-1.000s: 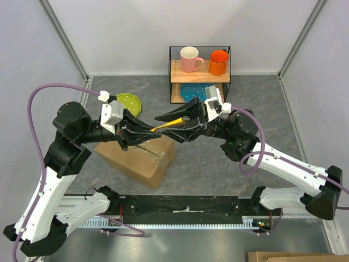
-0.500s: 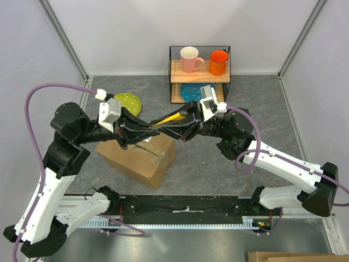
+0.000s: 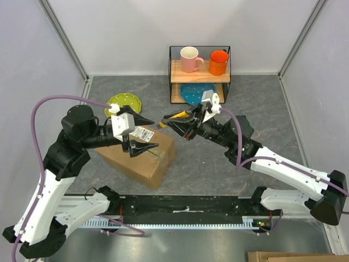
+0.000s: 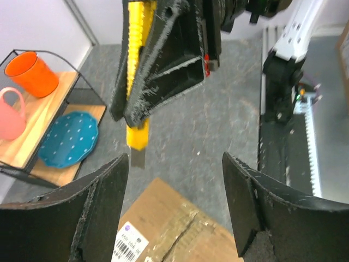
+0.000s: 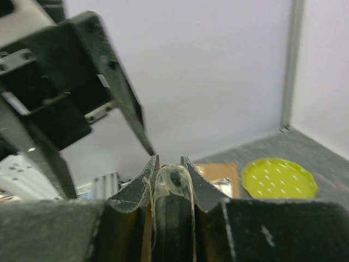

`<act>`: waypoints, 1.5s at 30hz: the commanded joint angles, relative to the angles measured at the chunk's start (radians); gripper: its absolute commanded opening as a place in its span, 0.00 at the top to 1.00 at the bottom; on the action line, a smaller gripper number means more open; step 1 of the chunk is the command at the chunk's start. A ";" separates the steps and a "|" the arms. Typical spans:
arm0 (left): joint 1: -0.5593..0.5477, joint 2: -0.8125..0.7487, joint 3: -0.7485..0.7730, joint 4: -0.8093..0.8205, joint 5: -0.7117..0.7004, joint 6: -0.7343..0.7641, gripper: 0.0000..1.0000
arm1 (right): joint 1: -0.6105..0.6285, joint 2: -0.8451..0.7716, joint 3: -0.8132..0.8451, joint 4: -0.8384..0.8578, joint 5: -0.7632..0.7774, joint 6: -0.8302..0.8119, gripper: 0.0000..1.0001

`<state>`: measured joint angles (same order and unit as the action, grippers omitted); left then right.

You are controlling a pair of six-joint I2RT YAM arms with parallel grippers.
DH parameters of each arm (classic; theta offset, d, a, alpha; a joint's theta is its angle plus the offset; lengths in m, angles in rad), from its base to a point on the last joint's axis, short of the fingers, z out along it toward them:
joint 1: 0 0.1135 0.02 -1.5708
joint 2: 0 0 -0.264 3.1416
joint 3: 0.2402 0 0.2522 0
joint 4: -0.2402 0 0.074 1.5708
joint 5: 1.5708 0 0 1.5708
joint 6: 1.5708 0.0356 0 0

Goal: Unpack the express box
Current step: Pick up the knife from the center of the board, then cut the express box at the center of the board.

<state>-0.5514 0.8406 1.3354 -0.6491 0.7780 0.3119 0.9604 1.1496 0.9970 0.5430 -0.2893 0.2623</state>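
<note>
The express box (image 3: 143, 162), a brown carton with a white label (image 3: 143, 132) and a rough split seam, lies on the grey table left of centre. My left gripper (image 3: 151, 134) hovers open well above its top with nothing between the fingers; in the left wrist view the box (image 4: 180, 229) shows below the spread fingers (image 4: 103, 207). My right gripper (image 3: 175, 124) is shut on a yellow utility knife (image 3: 175, 115), blade end pointing left toward the box. In the left wrist view the knife (image 4: 136, 82) hangs ahead, above the box's far edge. The right wrist view shows the knife's end (image 5: 172, 183) pinched between the pads.
A wire shelf rack (image 3: 199, 73) at the back holds a pink mug (image 3: 190, 59) and an orange mug (image 3: 218, 61), with a blue plate (image 3: 197, 91) underneath. A green plate (image 3: 124, 102) lies behind the box. Walls close the table on three sides.
Both grippers held the knife together; the left one has let go, opened wide and stayed over the box. The right gripper keeps the knife.
</note>
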 commanded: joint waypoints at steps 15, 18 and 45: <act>-0.001 -0.054 -0.321 -0.242 -0.238 1.035 0.27 | -0.022 -0.021 -0.310 0.193 0.745 0.103 1.00; -0.001 -0.041 -0.341 -0.227 -0.240 1.070 0.28 | -0.022 0.036 -0.331 0.303 0.837 0.089 1.00; -0.001 -0.202 -0.671 -0.009 -0.295 1.290 0.51 | -0.012 0.714 -0.018 0.490 0.581 0.244 1.00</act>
<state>-0.5522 0.6693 0.7471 -0.7254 0.5266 1.5204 0.9394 1.8137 0.9234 1.0157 0.3660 0.4362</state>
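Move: The cardboard box, with its taped seam on top, has its middle about 8 cm ahead of the empty left hand, 7 cm to its left and 30 cm below. From the right hand, which already holds the yellow knife, it is 4 cm ahead, 12 cm left and equally low. Counted from the right hand, the green plate lies some 33 cm ahead and 25 cm left on the table, and the blue plate about 38 cm ahead and 10 cm right. Drop the left gripper about 20 cm onto the box's seam, easing slightly forward and left, rolling it and tipping its fingers down while they close partway. Keep the knife gripped in the right hand and swing it down some 22 cm and forward past the box's right side, first rightward, then back left towards the far side, turning clockwise and levelling the fingers. ##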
